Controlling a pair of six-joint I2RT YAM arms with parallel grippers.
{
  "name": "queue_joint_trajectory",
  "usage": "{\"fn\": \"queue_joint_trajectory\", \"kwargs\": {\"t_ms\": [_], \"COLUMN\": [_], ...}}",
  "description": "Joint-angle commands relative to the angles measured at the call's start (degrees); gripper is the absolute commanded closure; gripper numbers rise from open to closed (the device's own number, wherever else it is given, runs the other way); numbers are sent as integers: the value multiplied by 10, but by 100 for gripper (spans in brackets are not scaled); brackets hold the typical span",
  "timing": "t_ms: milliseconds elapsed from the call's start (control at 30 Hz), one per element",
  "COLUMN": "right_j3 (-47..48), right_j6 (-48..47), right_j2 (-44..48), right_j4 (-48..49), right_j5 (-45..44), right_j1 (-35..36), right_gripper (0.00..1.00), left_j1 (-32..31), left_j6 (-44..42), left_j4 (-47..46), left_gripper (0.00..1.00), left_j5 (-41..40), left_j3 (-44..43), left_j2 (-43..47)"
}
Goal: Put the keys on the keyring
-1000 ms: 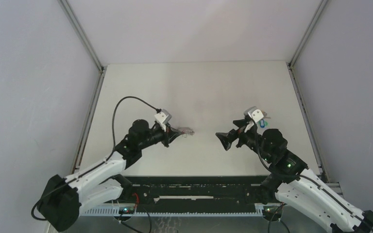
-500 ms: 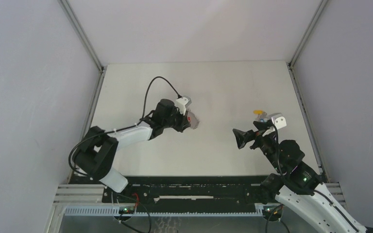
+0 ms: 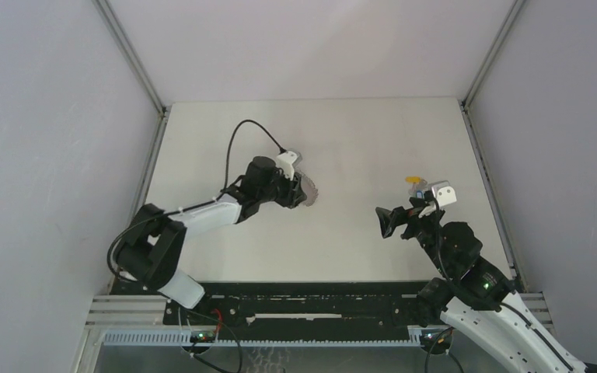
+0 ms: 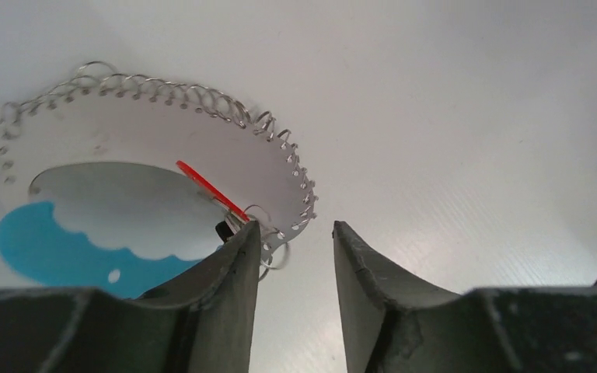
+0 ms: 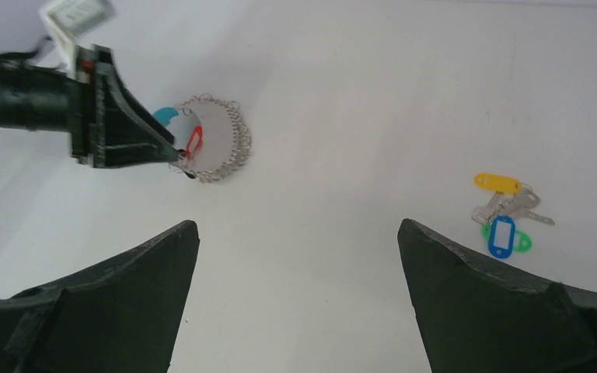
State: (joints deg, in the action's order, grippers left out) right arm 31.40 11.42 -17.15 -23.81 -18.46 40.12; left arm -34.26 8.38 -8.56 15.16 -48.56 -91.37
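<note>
The keyring (image 4: pixel 202 97) is a flat plate edged with small silvery rings, with a bright blue part (image 4: pixel 54 249). It lies on the table, and a red-headed key (image 4: pixel 206 183) lies on it. My left gripper (image 4: pixel 293 227) is open, its left fingertip (image 4: pixel 242 237) at the plate's near edge, nothing between the jaws. In the top view the left gripper (image 3: pixel 305 191) is at the keyring (image 3: pixel 311 186). A bunch of keys (image 5: pixel 504 211) with yellow, blue and green heads lies to the right. My right gripper (image 5: pixel 297 225) is wide open and empty, raised above the table between the keyring (image 5: pixel 214 144) and the bunch.
The white table (image 3: pixel 357 140) is fenced by grey walls and metal rails (image 3: pixel 128 54). The left arm's black cable (image 3: pixel 237 144) arcs above the table. The yellow key head (image 3: pixel 413 179) shows just beyond the right wrist camera (image 3: pixel 441 192).
The left arm has swung forward and right, carrying the keyring to the table's middle, and is still moving. The right arm has moved a little to the right.
</note>
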Motion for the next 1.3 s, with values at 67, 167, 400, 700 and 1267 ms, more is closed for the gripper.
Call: {"fn": "queue_joint_trajectory", "kwargs": {"t_ms": [67,167,400,700,1267], "right_j3": [29,33,58,96,84], "right_j6": [14,20,20,12,26], "right_j2": [-6,-3,13,39,90], "right_j4": [-36,-54,-84,-142,-150], "right_j5": [-29,-36,-57,-91,-128], "right_j1": [-6,-6,-7,-8,-16], "right_gripper": [0,0,0,0,0], "left_j1": [43,59,92,93,101], "left_j6": [58,78,120,232,59], "left_j4": [-50,-46,21,238,388], "left_gripper": [27,0,0,0,0], "left_j5": [-25,-41,-145,-344,-325], "left_j3": [85,123,188,186,120], "left_j2": [149,221,422,719,872]}}
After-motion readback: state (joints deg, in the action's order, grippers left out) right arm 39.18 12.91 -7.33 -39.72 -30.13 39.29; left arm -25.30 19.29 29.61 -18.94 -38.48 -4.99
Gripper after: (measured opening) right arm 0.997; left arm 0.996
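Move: The left hand is over the keyring, whose middle lies about 5 cm ahead, 3 cm to its left and 3 cm below; the red tag is some 3 cm ahead, 2 cm left and 3 cm below. The other tagged keys lie about 5 cm ahead and 29 cm to its right. From the right hand those keys are about 17 cm ahead, 9 cm right and 18 cm below, the keyring 17 cm ahead and 23 cm left. Left and up, increasingly backward too, the left hand leaves the keyring at a brisk pace, some 25 cm left, 21 cm up and 14 cm back. Its half-open fingers spread fully early on, while the wrist swings counter-clockwise and tips up. The open, empty right hand drifts about 7 cm right and slightly back, turning a little clockwise. ##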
